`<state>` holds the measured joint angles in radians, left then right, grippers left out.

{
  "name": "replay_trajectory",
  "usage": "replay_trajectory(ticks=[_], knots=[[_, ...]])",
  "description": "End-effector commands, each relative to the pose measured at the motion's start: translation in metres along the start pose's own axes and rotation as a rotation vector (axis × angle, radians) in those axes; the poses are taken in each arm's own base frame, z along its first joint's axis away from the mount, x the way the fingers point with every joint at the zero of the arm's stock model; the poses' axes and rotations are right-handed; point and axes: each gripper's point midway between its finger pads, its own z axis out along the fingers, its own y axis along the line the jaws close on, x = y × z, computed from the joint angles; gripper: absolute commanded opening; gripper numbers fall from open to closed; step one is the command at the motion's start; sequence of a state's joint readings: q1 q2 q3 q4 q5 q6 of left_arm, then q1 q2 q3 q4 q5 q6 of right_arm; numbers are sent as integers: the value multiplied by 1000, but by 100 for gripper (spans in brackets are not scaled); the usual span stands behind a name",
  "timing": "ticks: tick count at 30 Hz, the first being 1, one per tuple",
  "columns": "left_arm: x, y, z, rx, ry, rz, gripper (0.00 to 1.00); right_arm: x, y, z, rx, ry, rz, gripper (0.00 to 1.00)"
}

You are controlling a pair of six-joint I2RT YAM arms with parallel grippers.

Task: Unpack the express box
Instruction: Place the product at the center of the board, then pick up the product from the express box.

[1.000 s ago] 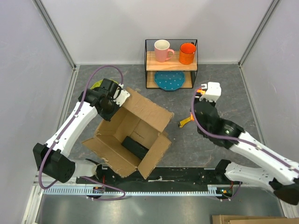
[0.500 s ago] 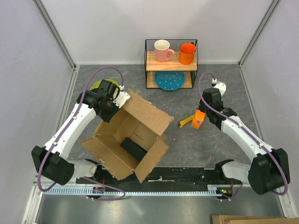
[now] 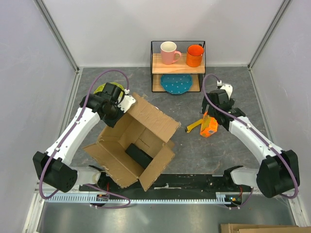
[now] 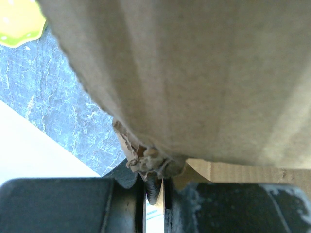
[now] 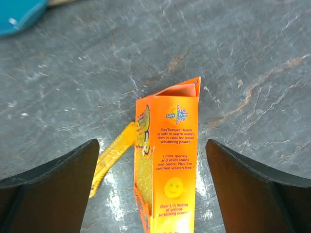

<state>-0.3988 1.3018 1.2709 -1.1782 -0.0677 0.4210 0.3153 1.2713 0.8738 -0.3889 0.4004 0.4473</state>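
The express box (image 3: 116,145) stands open on the left of the table, its flaps spread, with a black item (image 3: 140,154) lying inside. My left gripper (image 3: 121,103) is shut on the torn edge of the box's far flap (image 4: 194,73); the left gripper (image 4: 154,194) shows only a thin slit between its jaws. An orange sponge package (image 3: 209,125) lies on the table beside a yellow strip (image 3: 193,127). My right gripper (image 3: 210,115) hovers over it, open. In the right wrist view the package (image 5: 170,170) sits between the wide-apart fingers of the right gripper (image 5: 151,145), touching neither.
A wire shelf (image 3: 178,63) at the back holds a pink mug (image 3: 168,52), an orange mug (image 3: 194,55) and a teal plate (image 3: 176,83). A yellow-green object (image 3: 101,89) lies behind the left gripper. Flat cardboard (image 3: 248,228) shows at the bottom right.
The right arm moved down over the orange package, which already lay on the table by the yellow strip, and its jaws opened. The box shifted slightly; the left grip is unchanged.
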Motion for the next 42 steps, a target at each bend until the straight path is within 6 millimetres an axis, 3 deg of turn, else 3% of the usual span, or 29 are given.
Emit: replay_trajectory(ticks=[1,3,6,7,9,10,11,12,13,14,15,16,17,18,19,23,26,30,35,39,42], knots=[[31,-11,6,62,155,74,2,-75,16,-48,-107,-173,44,98],[29,-13,5,68,146,75,2,-98,33,-77,-218,-220,40,98],[24,-14,5,73,130,73,2,-157,76,-159,-429,-396,17,98],[22,-14,6,74,124,71,2,-155,104,-190,-533,-418,-30,98],[19,-15,6,75,119,67,2,-166,133,-241,-648,-488,-97,98],[18,-14,6,70,113,62,2,-161,146,-258,-695,-498,-128,98],[16,-13,6,65,106,62,2,-138,175,-284,-790,-473,-199,98],[16,-13,6,62,108,57,2,-134,187,-303,-832,-490,-237,98],[16,-11,7,52,112,53,2,-109,206,-329,-899,-480,-298,98],[17,-11,8,49,118,54,2,-88,226,-332,-909,-462,-371,98],[17,-9,9,37,127,47,2,-81,235,-345,-911,-486,-431,98],[18,-8,9,33,132,48,2,-41,256,-348,-890,-457,-566,98],[18,-7,9,26,133,45,2,-35,264,-356,-881,-464,-608,98],[18,-6,8,19,133,45,2,-13,274,-363,-886,-457,-694,98],[18,-6,7,19,132,45,2,15,284,-348,-833,-418,-805,98],[18,-7,1,22,115,46,2,64,298,-331,-834,-350,-940,98],[18,-8,-1,28,106,44,2,90,304,-315,-820,-302,-992,98],[14,-11,-9,36,71,30,2,125,304,-271,-725,-216,-1062,98],[-4,-10,-49,42,-55,22,2,158,293,-231,-659,-132,-1080,98],[-21,-21,-92,104,-200,49,2,181,289,-216,-691,-92,-1062,98],[-19,-32,-105,156,-232,64,2,199,285,-206,-711,-69,-1057,98]])
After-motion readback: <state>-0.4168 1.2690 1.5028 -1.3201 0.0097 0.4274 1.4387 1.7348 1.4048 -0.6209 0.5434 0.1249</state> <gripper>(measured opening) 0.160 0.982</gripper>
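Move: From the right gripper, open and already free of the orange sponge box, the black product in the open carton lies about 37 cm to the left, 18 cm back and some 10 cm lower. The sponge box is just beneath it, roughly 2 cm back and 2 cm left; the yellow cutter lies about 2 cm back and 9 cm left, on the table. From the left gripper the black product is about 9 cm right and 10 cm back, well below. Raise the right gripper some 30 cm off the sponge box, swing it about 35 cm left and 20 cm back over the carton, turning it some 70 degrees counter-clockwise, then lower it into the opening towards the black product, fingers kept wide open. Keep the left gripper pinched on the crumpled cardboard edge and, right at the end, pull it up about 6 cm. ##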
